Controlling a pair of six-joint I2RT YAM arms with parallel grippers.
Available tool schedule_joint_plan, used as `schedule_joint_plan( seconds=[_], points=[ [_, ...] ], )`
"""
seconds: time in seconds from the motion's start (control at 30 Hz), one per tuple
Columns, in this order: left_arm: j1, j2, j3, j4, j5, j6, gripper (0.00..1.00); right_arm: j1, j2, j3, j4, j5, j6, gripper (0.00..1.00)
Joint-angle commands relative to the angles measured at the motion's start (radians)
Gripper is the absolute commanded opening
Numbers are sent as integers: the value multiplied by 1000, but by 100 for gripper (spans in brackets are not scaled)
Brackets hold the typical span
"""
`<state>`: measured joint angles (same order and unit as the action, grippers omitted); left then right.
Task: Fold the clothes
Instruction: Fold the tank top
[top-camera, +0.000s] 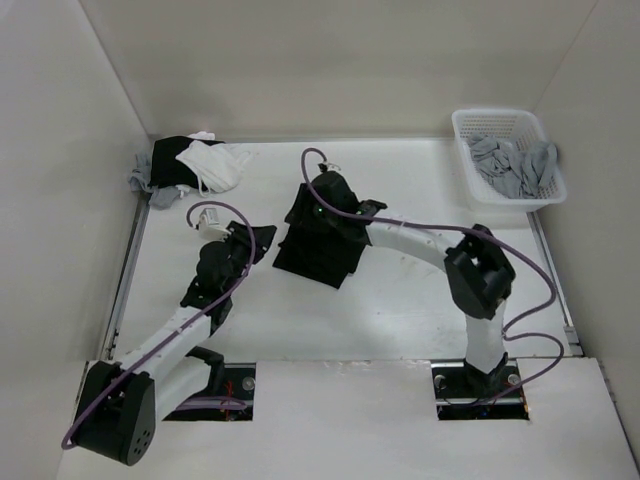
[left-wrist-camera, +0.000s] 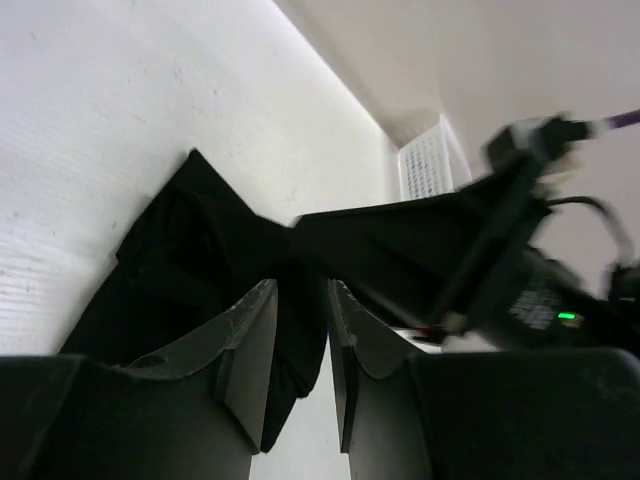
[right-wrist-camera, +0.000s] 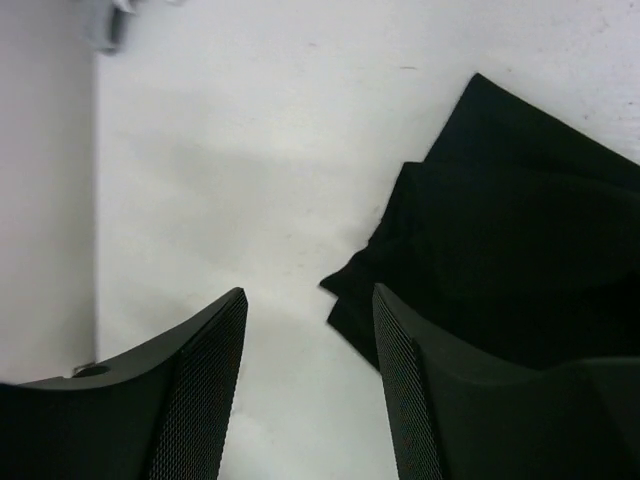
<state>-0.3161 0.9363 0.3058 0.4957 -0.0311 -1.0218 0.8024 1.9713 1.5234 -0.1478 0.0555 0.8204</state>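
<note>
The clothes (top-camera: 325, 255), a plain black top, lie bunched in the middle of the white table. My left gripper (top-camera: 258, 240) is at the top's left edge. In the left wrist view it (left-wrist-camera: 300, 305) is part open and empty, and the black fabric (left-wrist-camera: 190, 250) lies on the table beyond the fingers (left-wrist-camera: 250, 345). My right gripper (top-camera: 305, 205) hovers over the top's far left corner. In the right wrist view it (right-wrist-camera: 310, 305) stands open over bare table, with the black fabric (right-wrist-camera: 520, 240) just to the right of its right finger (right-wrist-camera: 400, 380).
A heap of white, black and grey garments (top-camera: 195, 165) lies in the far left corner. A white basket (top-camera: 456, 122) with light grey garments (top-camera: 515, 165) stands at the far right. Walls close in the table on three sides.
</note>
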Motion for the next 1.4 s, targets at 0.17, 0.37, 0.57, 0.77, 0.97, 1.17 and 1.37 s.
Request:
schedule_joint_plan(
  seconds=[0.17, 0.37, 0.57, 0.77, 0.97, 1.17, 1.37],
  points=[
    [-204, 220, 159, 64, -73, 77, 27, -124, -308, -367, 215, -39, -32, 17],
    [-278, 419, 245, 122, -121, 106, 27, -156, -213, -338, 162, -131, -121, 13],
    [-269, 565, 236, 188, -193, 74, 26, -148, -117, -272, 123, -155, -141, 12],
    [-186, 631, 150, 196, -190, -15, 26, -121, -11, -195, 128, -166, -133, 11],
    [-168, 598, 82, 190, -185, -26, 25, -119, 78, -114, 117, -166, -124, 10],
    [-154, 565, 36, 191, -170, -27, 26, -127, 155, -13, 128, -164, -110, 10],
    [-148, 518, 7, 193, -161, -32, 26, -197, 251, 151, 192, -186, -17, 11]
  ],
)
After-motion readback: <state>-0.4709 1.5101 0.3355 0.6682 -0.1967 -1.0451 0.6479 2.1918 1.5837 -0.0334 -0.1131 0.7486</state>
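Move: Ahead of the left hand lies the folded tank top, its middle about 4 cm farther out, 11 cm to the right and some 16 cm below. From the right hand that middle is about 2 cm back, 4 cm to the right and 13 cm below. The white cloth lies some 18 cm ahead and 21 cm left of the right hand, with the black cloth about 7 cm left of the white cloth, both on the table. Lifting clear, the right hand swings about 10 cm right with its fingers closing, drops low onto the tank top, then works left and finally forward with shut fingers towards its far-left corner. The left hand swings right over the tank top, sinks about 14 cm while easing back left, tips down some 20 degrees and settles at its left edge, fingers still slightly open. ##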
